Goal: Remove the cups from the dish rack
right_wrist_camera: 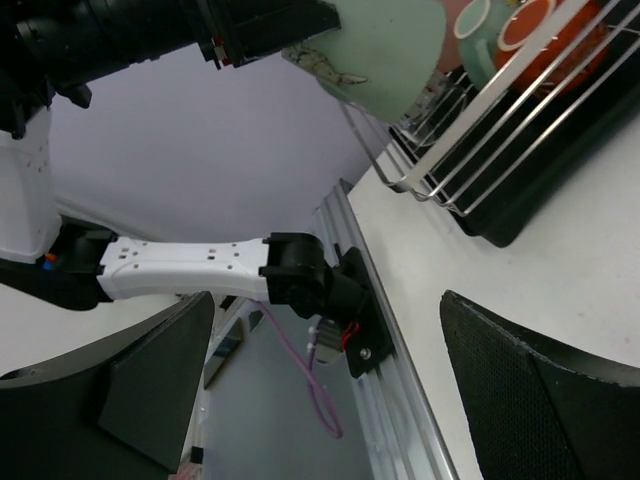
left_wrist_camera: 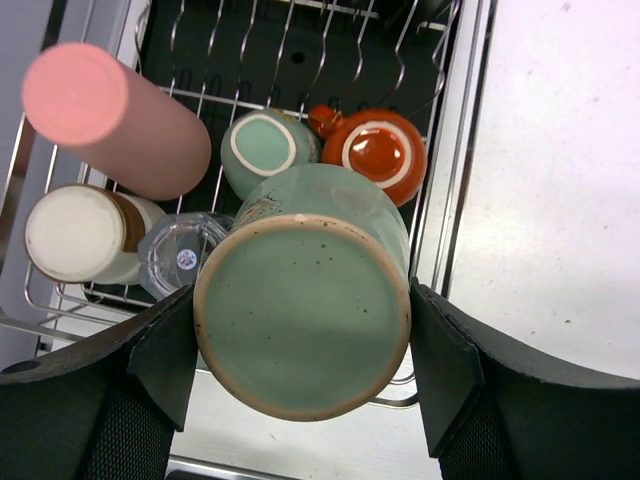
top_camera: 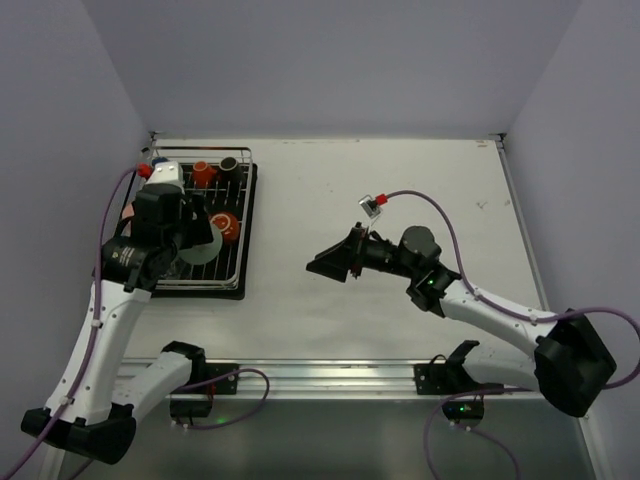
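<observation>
My left gripper [left_wrist_camera: 303, 350] is shut on a teal mug [left_wrist_camera: 302, 315], held bottom-up above the near half of the dish rack [left_wrist_camera: 440, 200]; both pads press its sides. Below it in the rack lie a salmon tumbler [left_wrist_camera: 115, 120], a second teal mug [left_wrist_camera: 265, 150], an orange cup [left_wrist_camera: 380, 150], a brown-and-white cup [left_wrist_camera: 85, 232] and a clear glass [left_wrist_camera: 185, 255]. The top view shows the held mug [top_camera: 200, 245], another orange cup [top_camera: 203, 172] and a black cup [top_camera: 230, 165] at the rack's far end. My right gripper [top_camera: 325, 262] is open mid-table, empty, pointing left at the rack [right_wrist_camera: 500, 130].
The rack stands on a black tray [top_camera: 250, 215] at the table's left. The left arm's base and its purple cable [right_wrist_camera: 330, 400] sit by the metal rail [top_camera: 320, 375] along the near edge. White walls close in the table on three sides.
</observation>
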Available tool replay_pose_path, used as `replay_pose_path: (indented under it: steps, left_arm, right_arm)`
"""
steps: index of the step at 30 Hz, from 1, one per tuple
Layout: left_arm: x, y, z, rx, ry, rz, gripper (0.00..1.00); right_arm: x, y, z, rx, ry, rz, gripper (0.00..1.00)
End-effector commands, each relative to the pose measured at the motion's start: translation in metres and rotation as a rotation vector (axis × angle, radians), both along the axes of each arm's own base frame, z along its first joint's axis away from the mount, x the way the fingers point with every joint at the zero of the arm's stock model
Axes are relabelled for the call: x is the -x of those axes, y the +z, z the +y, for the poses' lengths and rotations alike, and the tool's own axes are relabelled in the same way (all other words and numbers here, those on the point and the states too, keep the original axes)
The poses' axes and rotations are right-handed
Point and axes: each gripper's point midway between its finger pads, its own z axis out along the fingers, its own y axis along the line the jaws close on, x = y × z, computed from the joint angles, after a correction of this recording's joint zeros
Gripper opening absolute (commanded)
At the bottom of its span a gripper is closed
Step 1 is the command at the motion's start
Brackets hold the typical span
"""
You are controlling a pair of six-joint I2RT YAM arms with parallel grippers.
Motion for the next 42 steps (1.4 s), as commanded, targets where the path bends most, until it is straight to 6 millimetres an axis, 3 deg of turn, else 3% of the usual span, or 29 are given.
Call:
replay_pose_path:
  steps: [1,2,7,13,14,20,24,33,42]
  left_arm:
    - [-0.009,0.063,0.003,0.025,0.009,-0.197,0.00]
    - [-0.009,0.066,0.000,0.040,-0.008,-0.205,0.00]
    - [-0.008,0.092,-0.026,0.157,-0.107,-0.276,0.00]
    - [-0.003,0.108,-0.091,0.412,-0.386,-0.317,0.00]
    - [0.002,0.111,-0.106,0.465,-0.462,-0.312,0.00]
    - [0.016,0.132,-0.144,0.659,-0.646,-0.377,0.00]
    - [0.022,0.134,-0.159,0.754,-0.727,-0.409,0.00]
    - [0.035,0.125,-0.179,0.877,-0.856,-0.365,0.00]
    - [0.035,0.105,-0.186,0.960,-0.867,-0.326,0.00]
  right_arm:
    - [0.009,0.052,0.016,-0.172,0.081,-0.108,0.97]
    - [0.007,0.045,0.022,-0.165,0.094,-0.084,0.97]
    - [0.005,0.056,0.039,-0.188,0.126,-0.089,0.96]
    - [-0.004,0.062,0.053,-0.204,0.113,-0.096,0.96]
    - [-0.005,0.062,0.054,-0.209,0.106,-0.094,0.96]
    - [-0.017,0.054,0.043,-0.196,-0.007,-0.128,0.96]
    - [-0.018,0.053,0.042,-0.179,-0.021,-0.151,0.94]
    - [-0.027,0.076,0.037,-0.165,-0.064,-0.266,0.90]
    - [-0.024,0.114,0.032,-0.254,-0.078,-0.364,0.74]
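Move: The left gripper already holds the big green cup by its base above the near end of the rack; the open right gripper, where the cup is going, is about 29 cm to its right, 5 cm nearer the base and level with it. Some 17 cm below the left hand are the orange mug, 10 cm ahead and 6 cm right, and the small green cup, 9 cm ahead and 1 cm left. From the right hand the held cup is roughly 27 cm left, 6 cm ahead and 3 cm lower. The left hand keeps its grip on the big green cup, lifts it about 8 cm farther, then sweeps some 17 cm right out of the rack area, swinging its fingers from forward-and-down to nearly level, pointing right and forward, so that the cup's mouth is offered to the right gripper. The right hand meets it by going about 5 cm left, then easing slightly back right while it rises to some 6 cm above its start and edges forward, its wide-open fingers starting to close partway around the cup's mouth end. ##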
